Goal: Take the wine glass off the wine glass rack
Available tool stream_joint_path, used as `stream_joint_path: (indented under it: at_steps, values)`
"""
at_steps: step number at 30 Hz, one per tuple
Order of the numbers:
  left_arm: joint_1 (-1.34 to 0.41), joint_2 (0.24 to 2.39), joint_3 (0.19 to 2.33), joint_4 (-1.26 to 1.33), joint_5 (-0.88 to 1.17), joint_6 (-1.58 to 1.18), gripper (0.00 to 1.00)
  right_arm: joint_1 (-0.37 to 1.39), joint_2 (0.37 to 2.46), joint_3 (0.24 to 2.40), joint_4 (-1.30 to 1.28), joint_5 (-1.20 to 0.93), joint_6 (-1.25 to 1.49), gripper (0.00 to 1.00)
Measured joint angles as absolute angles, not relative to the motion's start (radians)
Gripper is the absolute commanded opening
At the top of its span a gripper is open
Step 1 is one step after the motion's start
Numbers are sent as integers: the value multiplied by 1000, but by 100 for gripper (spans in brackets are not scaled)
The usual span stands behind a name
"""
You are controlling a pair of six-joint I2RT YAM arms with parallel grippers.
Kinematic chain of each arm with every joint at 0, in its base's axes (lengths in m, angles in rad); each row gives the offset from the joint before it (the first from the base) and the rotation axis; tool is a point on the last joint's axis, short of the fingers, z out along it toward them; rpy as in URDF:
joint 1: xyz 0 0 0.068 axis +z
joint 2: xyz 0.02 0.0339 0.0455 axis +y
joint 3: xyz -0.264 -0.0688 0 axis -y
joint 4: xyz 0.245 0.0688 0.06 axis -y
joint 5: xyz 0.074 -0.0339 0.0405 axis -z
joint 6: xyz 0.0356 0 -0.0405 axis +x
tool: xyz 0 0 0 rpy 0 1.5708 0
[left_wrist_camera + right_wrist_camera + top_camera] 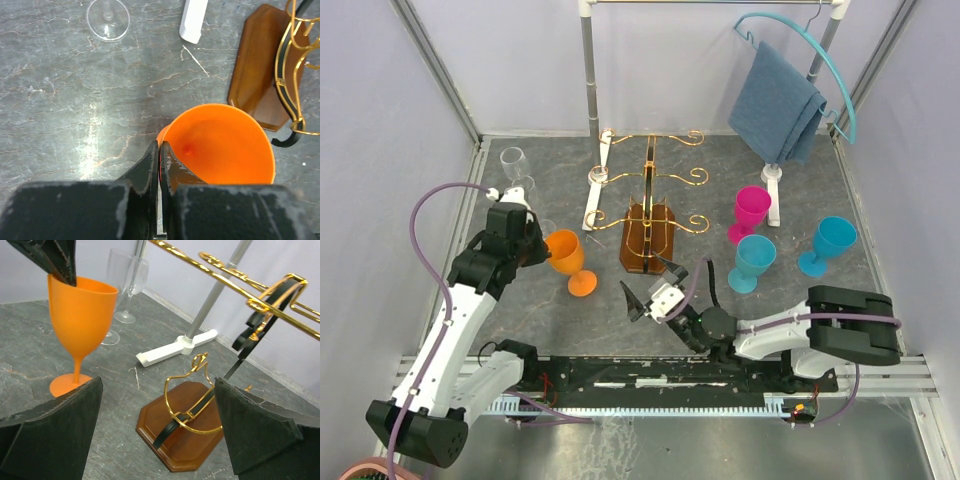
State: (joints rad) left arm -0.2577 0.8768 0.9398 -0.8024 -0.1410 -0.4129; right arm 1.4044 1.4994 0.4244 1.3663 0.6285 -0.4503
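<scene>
The wine glass rack is gold wire on a brown wooden base, at the table's middle; no glass hangs on its arms in the top view. It also shows in the left wrist view and the right wrist view. An orange wine glass stands upright left of the rack, its foot at or just above the table. My left gripper is shut on its rim; the fingers show pinching it from above. My right gripper is open and empty, just in front of the rack base.
Two clear wine glasses stand at the back left. A pink glass and two blue glasses stand to the right. A white pole stand is behind the rack, with a blue towel on a teal hanger.
</scene>
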Motion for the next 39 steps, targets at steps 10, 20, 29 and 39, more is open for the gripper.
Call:
stream_joint_path:
  at_steps: [10, 20, 29, 39]
  values:
    - [-258, 960, 940, -808, -202, -391, 15, 1405, 1405, 393, 1353, 663, -455, 100]
    - [-263, 894, 847, -645, -156, -422, 6, 1405, 1406, 390, 1349, 691, -475, 100]
    - [-297, 832, 724, -497, -203, -452, 16, 1405, 1407, 388, 1350, 708, -491, 100]
    - [-301, 862, 713, -437, -236, -451, 55, 1405, 1427, 387, 1354, 719, -503, 100]
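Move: The left gripper is still shut on the left side of the orange wine glass's rim. The glass's middle sits about 4 cm to the hand's right, 1 cm ahead and 6 cm below. The rack's wooden base is roughly 11 cm ahead, 21 cm right and 15 cm down; the nearer clear glass some 14 cm ahead, 3 cm left and 8 cm down. From the open right hand the orange glass lies around 7 cm ahead, 16 cm left and 8 cm below. Bring the left gripper forward about 4 cm and down nearly 3, easing the orange glass upright on the table. Tip the fingertips up some 10 degrees, then open the fingers to about half so they let go of the rim, one inside the bowl and one outside. Meanwhile draw the wide-open right gripper about 3 cm to the right, away from the glass. ##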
